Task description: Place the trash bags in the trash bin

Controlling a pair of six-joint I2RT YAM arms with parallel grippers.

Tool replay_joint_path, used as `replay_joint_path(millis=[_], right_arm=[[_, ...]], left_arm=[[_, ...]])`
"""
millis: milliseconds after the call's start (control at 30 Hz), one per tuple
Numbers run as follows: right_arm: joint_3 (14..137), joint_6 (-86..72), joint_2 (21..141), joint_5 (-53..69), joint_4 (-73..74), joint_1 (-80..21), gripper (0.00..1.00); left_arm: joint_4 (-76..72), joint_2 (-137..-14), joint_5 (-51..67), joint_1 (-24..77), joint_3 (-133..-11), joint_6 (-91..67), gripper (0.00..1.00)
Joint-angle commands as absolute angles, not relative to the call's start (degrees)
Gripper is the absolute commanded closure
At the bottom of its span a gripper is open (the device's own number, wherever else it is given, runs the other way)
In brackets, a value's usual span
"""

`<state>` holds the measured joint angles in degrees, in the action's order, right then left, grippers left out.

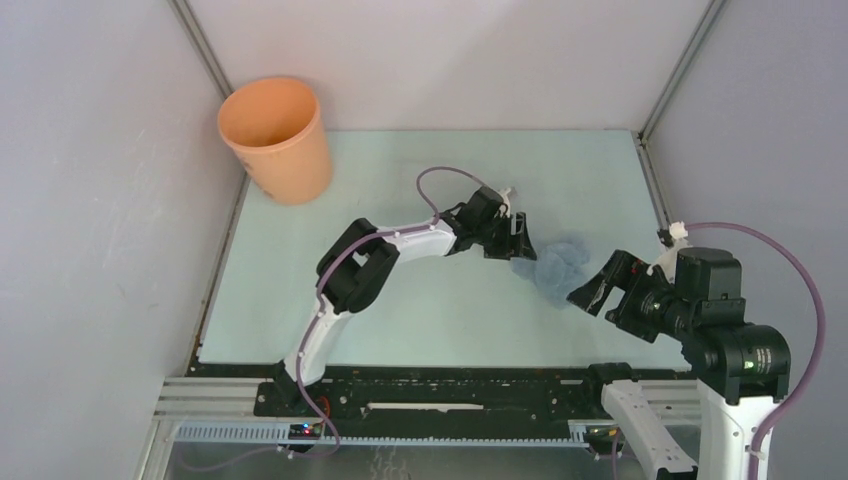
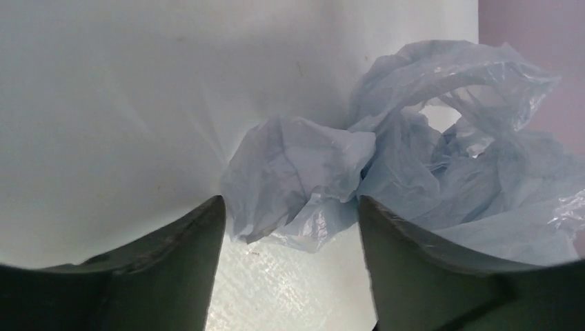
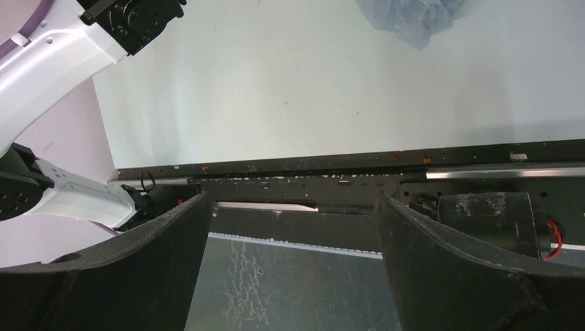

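The crumpled pale blue-grey trash bag (image 1: 556, 266) lies on the table right of centre. In the left wrist view the bag (image 2: 414, 165) fills the middle and right, just beyond my fingertips. My left gripper (image 1: 519, 243) is open, low at the bag's left edge, with a fold of film reaching between the jaws (image 2: 291, 207). The orange trash bin (image 1: 277, 139) stands upright at the far left corner, empty as far as I see. My right gripper (image 1: 590, 290) is open and empty, just right of the bag; its view (image 3: 292, 207) looks at the near rail, with the bag (image 3: 411, 19) at the top.
Grey enclosure walls close the table on the left, back and right. The pale green table mat (image 1: 420, 300) ends at a black rail (image 1: 440, 385) along the near edge. The left arm's links (image 1: 350, 275) stretch across the middle of the table.
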<state>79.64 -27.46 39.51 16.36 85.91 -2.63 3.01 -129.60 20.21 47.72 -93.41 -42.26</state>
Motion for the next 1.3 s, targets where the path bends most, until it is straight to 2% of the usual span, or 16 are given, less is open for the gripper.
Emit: replay_joint_path(millis=[0,33,67,100,233,467,600,733,867,933,1000,1100,1267], right_arm=[[78.76,-26.22,39.03,16.11,85.1,-2.4,0.04],[78.29,-26.16,39.03,16.46,85.04,-2.45,0.04],[77.76,-25.97,39.09,16.89,84.95,-2.46,0.04],[77.29,-25.73,39.03,17.22,84.91,-2.39,0.04],[74.83,-24.55,39.55,17.61,84.48,-2.39,0.04],[67.67,-24.21,43.61,22.67,75.89,-3.5,0.05],[63.98,-29.3,48.53,20.21,65.73,-12.95,0.06],[64.15,-34.09,56.61,19.1,58.93,-21.12,0.05],[63.46,-33.7,62.01,23.0,51.82,-20.07,0.09],[63.46,-33.14,64.12,29.5,47.81,-17.32,0.1],[63.46,-33.28,65.85,35.22,45.98,-13.12,0.1],[63.54,-33.96,67.82,40.8,43.33,-6.65,0.08],[65.54,-35.08,74.82,44.76,43.71,-5.96,0.07]], left_arm=[[-2.29,-131.48,24.87,47.68,-96.54,-44.42,0.37],[-2.82,-131.59,25.05,47.61,-96.23,-45.52,0.48],[-3.62,-131.16,24.86,47.49,-95.42,-46.61,0.66],[-4.29,-130.07,24.32,47.35,-94.05,-47.49,0.75],[-2.98,-119.89,19.97,46.88,-86.72,-45.14,0.99],[-1.31,-88.43,13.4,47.66,-63.7,-46.86,1.0],[6.9,-75.03,8.15,49.56,-57.15,-47.71,1.0],[10.19,-68.02,10.68,49.86,-55.17,-48.13,1.0],[7.57,-64.59,17.28,48.56,-53.91,-45.61,1.0],[7.38,-64.42,19.75,48.5,-54.81,-40.94,1.0],[13.66,-65.99,20.98,47.76,-57.77,-35.59,1.0],[15.55,-68.28,24.77,45.39,-60.08,-31.23,1.0],[23.4,-74.91,27.95,44.78,-69.85,-20.53,1.0]])
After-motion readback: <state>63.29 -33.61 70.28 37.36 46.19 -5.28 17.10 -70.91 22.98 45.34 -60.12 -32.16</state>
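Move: The left hand hangs open just over the near-left end of the trash bag, whose middle lies about 4 cm back, 4 cm to the right and 2 cm below. The trash bin stands well away, some 55 cm to the left and 18 cm farther out, its middle roughly 8 cm above the hand. From the right hand, the bag is about 18 cm ahead, 2 cm to the left and 26 cm below. The left fingers close fully and pinch the end of the trash bag, then carry it up, left and back, peaking some 23 cm up before sinking about 5 cm; the wrist tips fingers-up by roughly 15 degrees. The right hand, kept open, first sinks, then reaches forward about 16 cm and left towards the left hand and its bag, rolling its left side up. ##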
